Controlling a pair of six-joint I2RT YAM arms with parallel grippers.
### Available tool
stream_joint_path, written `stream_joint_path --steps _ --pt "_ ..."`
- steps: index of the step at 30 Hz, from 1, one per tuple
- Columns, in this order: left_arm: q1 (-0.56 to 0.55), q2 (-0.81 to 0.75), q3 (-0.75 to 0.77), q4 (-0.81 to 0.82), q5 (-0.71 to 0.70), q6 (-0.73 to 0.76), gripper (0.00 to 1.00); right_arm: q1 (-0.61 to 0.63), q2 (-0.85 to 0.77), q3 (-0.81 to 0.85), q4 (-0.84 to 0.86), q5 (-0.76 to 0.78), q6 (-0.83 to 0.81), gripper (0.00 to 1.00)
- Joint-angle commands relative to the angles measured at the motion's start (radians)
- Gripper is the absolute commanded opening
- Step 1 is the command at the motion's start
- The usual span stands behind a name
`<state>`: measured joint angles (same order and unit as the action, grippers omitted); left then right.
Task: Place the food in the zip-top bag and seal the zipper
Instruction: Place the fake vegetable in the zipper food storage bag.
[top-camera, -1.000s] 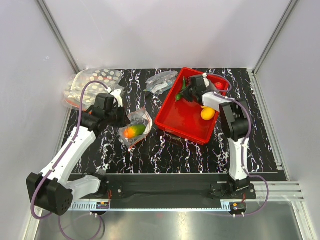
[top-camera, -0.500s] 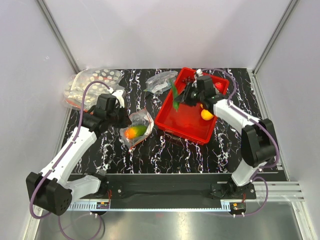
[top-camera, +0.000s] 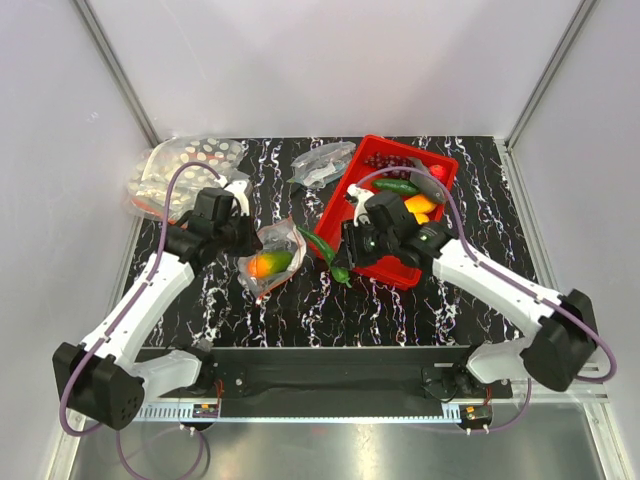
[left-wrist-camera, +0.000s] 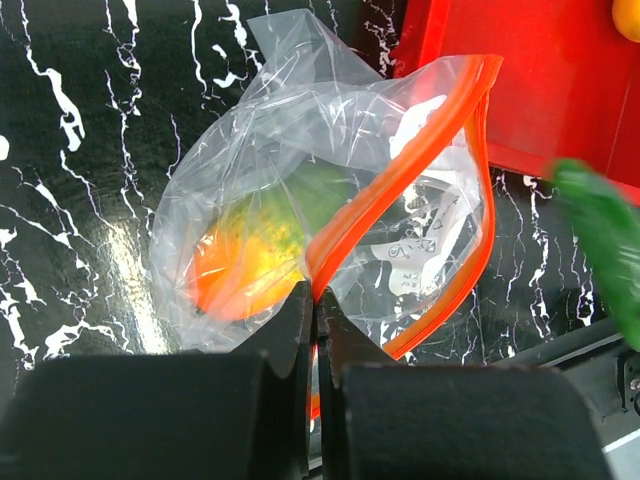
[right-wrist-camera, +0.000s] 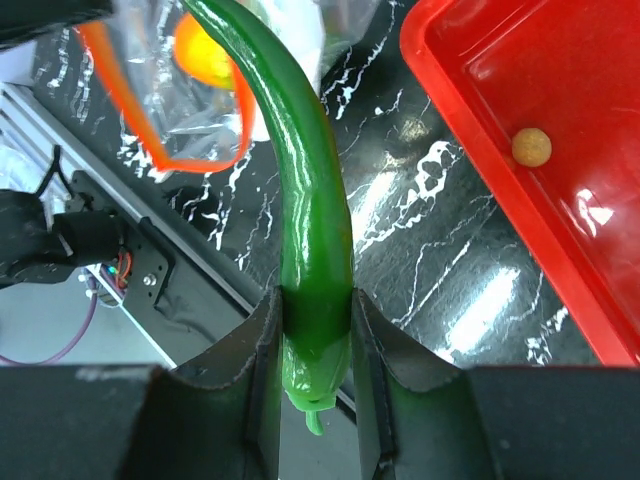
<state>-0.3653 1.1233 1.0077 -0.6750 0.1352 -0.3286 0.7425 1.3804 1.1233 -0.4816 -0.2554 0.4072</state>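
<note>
The zip-top bag (top-camera: 272, 255) lies left of the red tray, its orange zipper (left-wrist-camera: 400, 175) standing open in a loop. Inside it is an orange-yellow and green mango (left-wrist-camera: 300, 195). My left gripper (left-wrist-camera: 315, 300) is shut on the zipper strip at the near side of the mouth. My right gripper (right-wrist-camera: 315, 320) is shut on a long glossy green vegetable (right-wrist-camera: 310, 180), held over the table between tray and bag. Its far tip points at the bag mouth (right-wrist-camera: 170, 150). From above, that vegetable (top-camera: 322, 250) hangs just right of the bag.
The red tray (top-camera: 385, 270) holds purple grapes (top-camera: 385, 160), another green piece (top-camera: 395, 185), an orange-yellow fruit (top-camera: 420, 205) and a red piece (top-camera: 438, 172). Spotted clear bags (top-camera: 185, 165) lie at the back left. A small greyish bag (top-camera: 322, 165) lies left of the tray's back part.
My right arm has swung out of the tray, leftward and nearer, carrying the green vegetable to just beside the bag mouth. The left gripper has kept its hold on the zipper.
</note>
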Motion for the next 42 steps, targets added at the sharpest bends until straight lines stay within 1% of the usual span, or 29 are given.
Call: stream_joint_path --steps 1,5,10,14,18,19,20,21,23,27,30,36,39,40,42 --pt "-0.003 0.004 0.042 0.025 -0.017 0.016 0.00 0.021 -0.063 -0.005 -0.037 0.053 -0.012 0.07" --pt "-0.004 0.010 0.043 0.025 -0.003 0.007 0.00 0.075 -0.057 0.013 -0.086 0.107 -0.007 0.06" --pt "-0.029 0.007 0.054 0.017 -0.008 -0.001 0.00 0.113 -0.029 0.049 -0.101 0.107 0.027 0.06" --pt "-0.050 -0.003 0.055 0.020 -0.040 -0.030 0.00 0.143 0.003 0.090 -0.114 0.099 0.059 0.06" --pt "-0.110 -0.014 0.052 0.017 -0.120 -0.066 0.00 0.162 0.068 0.136 -0.138 0.111 0.088 0.06" --pt "-0.122 -0.019 0.052 0.008 -0.131 -0.075 0.00 0.164 0.107 0.167 -0.170 0.132 0.093 0.06" --pt "-0.133 -0.022 0.049 0.008 -0.187 -0.090 0.00 0.164 0.126 0.177 -0.179 0.142 0.105 0.05" --pt "-0.156 -0.026 0.046 0.006 -0.203 -0.099 0.00 0.164 0.140 0.184 -0.180 0.145 0.111 0.05" --pt "-0.182 -0.046 0.025 0.023 -0.241 -0.131 0.00 0.166 0.172 0.193 -0.173 0.154 0.128 0.05" --pt "-0.283 -0.091 -0.024 0.087 -0.278 -0.174 0.00 0.166 0.226 0.207 -0.150 0.166 0.162 0.04" --pt "-0.310 -0.092 -0.046 0.118 -0.243 -0.202 0.00 0.164 0.262 0.224 -0.121 0.186 0.182 0.02" --pt "-0.323 -0.071 -0.093 0.173 -0.092 -0.245 0.00 0.152 0.315 0.251 -0.025 0.197 0.238 0.01" --pt "-0.323 -0.068 -0.133 0.213 -0.042 -0.268 0.00 0.150 0.319 0.233 0.069 0.177 0.269 0.02" --pt "-0.323 -0.068 -0.142 0.228 -0.033 -0.273 0.00 0.150 0.318 0.212 0.119 0.176 0.277 0.03" --pt "-0.322 -0.068 -0.159 0.242 0.012 -0.280 0.00 0.150 0.319 0.188 0.159 0.186 0.289 0.21"
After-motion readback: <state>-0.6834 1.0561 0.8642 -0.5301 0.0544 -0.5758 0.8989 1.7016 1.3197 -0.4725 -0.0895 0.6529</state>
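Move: The right hand already holds the green pepper by its stem end. The mouth of the bag, its rim pinched in the left hand, lies some 13 cm to its left, about level fore and aft, and 6 cm below. The orange vegetable in the bag is roughly 16 cm left and 10 cm below, and the red tray's middle 10 cm ahead, 9 cm right and 12 cm below. From the left hand, the bag mouth is about 6 cm right, 3 cm back and 3 cm below. Right hand feeds pepper 7 cm left and down into the bag; left hand draws bag right and back. ##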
